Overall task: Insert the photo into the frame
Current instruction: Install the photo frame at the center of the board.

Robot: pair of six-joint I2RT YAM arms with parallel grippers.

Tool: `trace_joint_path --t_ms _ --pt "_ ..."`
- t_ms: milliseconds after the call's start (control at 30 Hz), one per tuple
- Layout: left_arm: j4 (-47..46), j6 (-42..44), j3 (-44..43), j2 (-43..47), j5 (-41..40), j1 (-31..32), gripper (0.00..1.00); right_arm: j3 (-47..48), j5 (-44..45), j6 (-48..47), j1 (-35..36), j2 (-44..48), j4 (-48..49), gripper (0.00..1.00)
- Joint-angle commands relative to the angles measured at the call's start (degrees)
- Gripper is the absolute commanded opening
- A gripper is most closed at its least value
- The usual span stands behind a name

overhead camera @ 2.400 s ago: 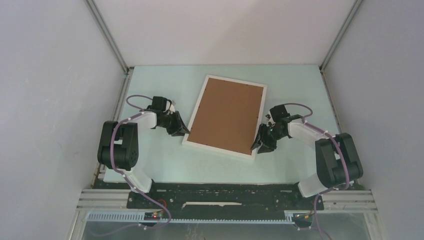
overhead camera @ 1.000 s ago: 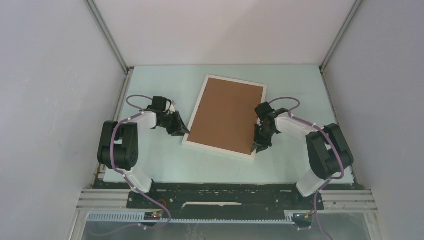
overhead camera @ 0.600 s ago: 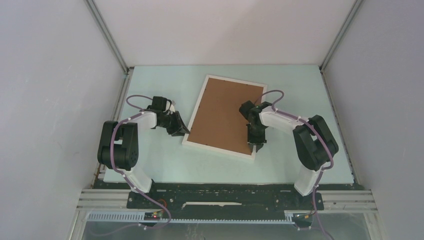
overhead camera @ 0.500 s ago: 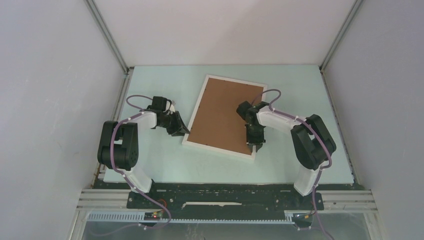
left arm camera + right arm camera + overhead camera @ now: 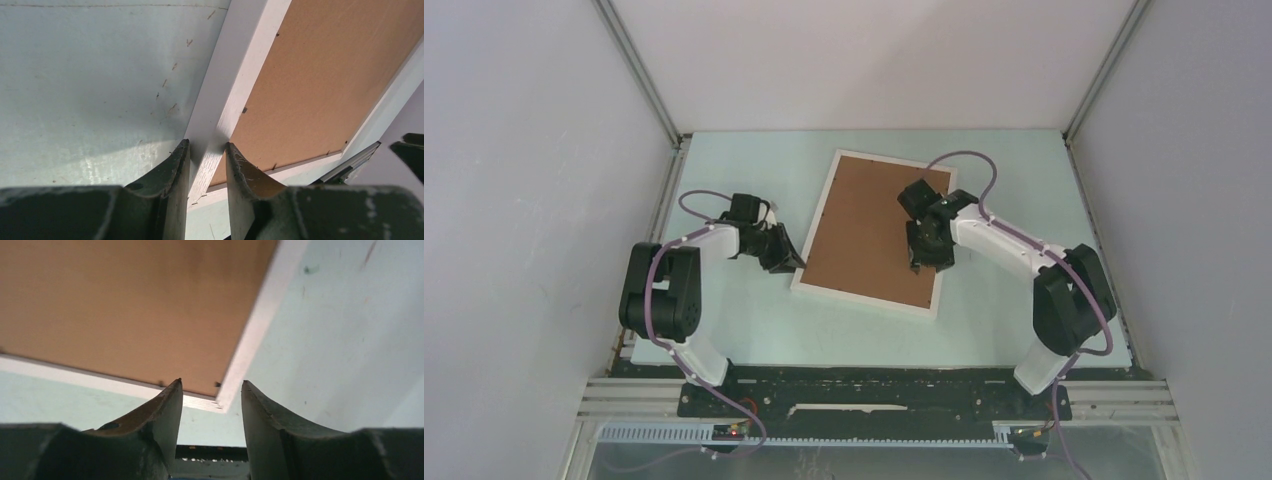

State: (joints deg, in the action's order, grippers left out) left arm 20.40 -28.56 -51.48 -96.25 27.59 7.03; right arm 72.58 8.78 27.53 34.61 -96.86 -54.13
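Observation:
The white frame lies face down and slanted on the pale green table, with a brown backing board filling it. The photo is hidden. My left gripper sits at the frame's near left corner. In the left wrist view it is shut on the white rail, one finger on each side. My right gripper hovers over the board's right part. The right wrist view shows it open with nothing between its fingers, and the frame's rim and near right corner below.
Grey walls close the table in on three sides, with metal posts at the back corners. A black mounting rail runs along the near edge. The right arm's purple cable loops over the frame's far right corner.
The right gripper left the frame's near right corner, swung inward and farther back over the backing board, and its jaws widened. The left gripper and the frame have stayed put.

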Motion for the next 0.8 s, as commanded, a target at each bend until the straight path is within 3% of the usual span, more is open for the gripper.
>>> trace_joint_path --t_ms 0,133,200,400,767 --pt "0.43 -1.39 1.88 1.59 1.28 2.85 0.14 4.84 -2.69 -5.29 2.44 1.73 1.72 0.56" --pt "0.32 -1.99 2.6 2.53 0.97 4.11 0.14 4.86 -16.67 -4.43 7.24 -0.64 10.59 0.58" --pt "-0.08 -2.17 3.24 2.71 1.19 4.31 0.14 7.44 -19.33 -3.83 9.29 -4.24 13.34 0.56" --pt "0.21 -1.5 3.58 2.91 0.83 4.34 0.14 20.15 -14.13 -5.18 14.43 -14.81 7.58 0.42" --pt "-0.35 -1.54 3.23 1.94 1.61 4.34 0.14 19.88 -12.77 -3.58 15.99 -18.89 8.23 0.31"
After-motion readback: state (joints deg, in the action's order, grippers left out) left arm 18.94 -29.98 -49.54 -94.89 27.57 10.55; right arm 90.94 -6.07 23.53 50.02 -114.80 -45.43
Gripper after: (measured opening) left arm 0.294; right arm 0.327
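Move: The right hand, empty, hangs over the brown backing board; the middle of the frame's near rail lies about 17 cm to its left, 7 cm back and 5 cm below. The near right corner is roughly 10 cm back and 1 cm right of this hand, the backing board's middle some 10 cm ahead and 12 cm left. The left hand already pinches the left rail; from it the near rail's middle is about 15 cm right and 9 cm back, the near left corner 6 cm back and 3 cm left. The right hand sweeps about 18 cm to the left across the backing board towards the middle of the frame's near rail, first rising a little and then sinking some 4 cm, while it turns some 20 degrees counter-clockwise, its left side tips up, and its fingers, after spreading slightly more, narrow to a small gap without reaching the rail. Meanwhile the left hand keeps its pinch on the left rail near the near left corner and drags it about 2 cm to the right and slightly back, then holds there. ##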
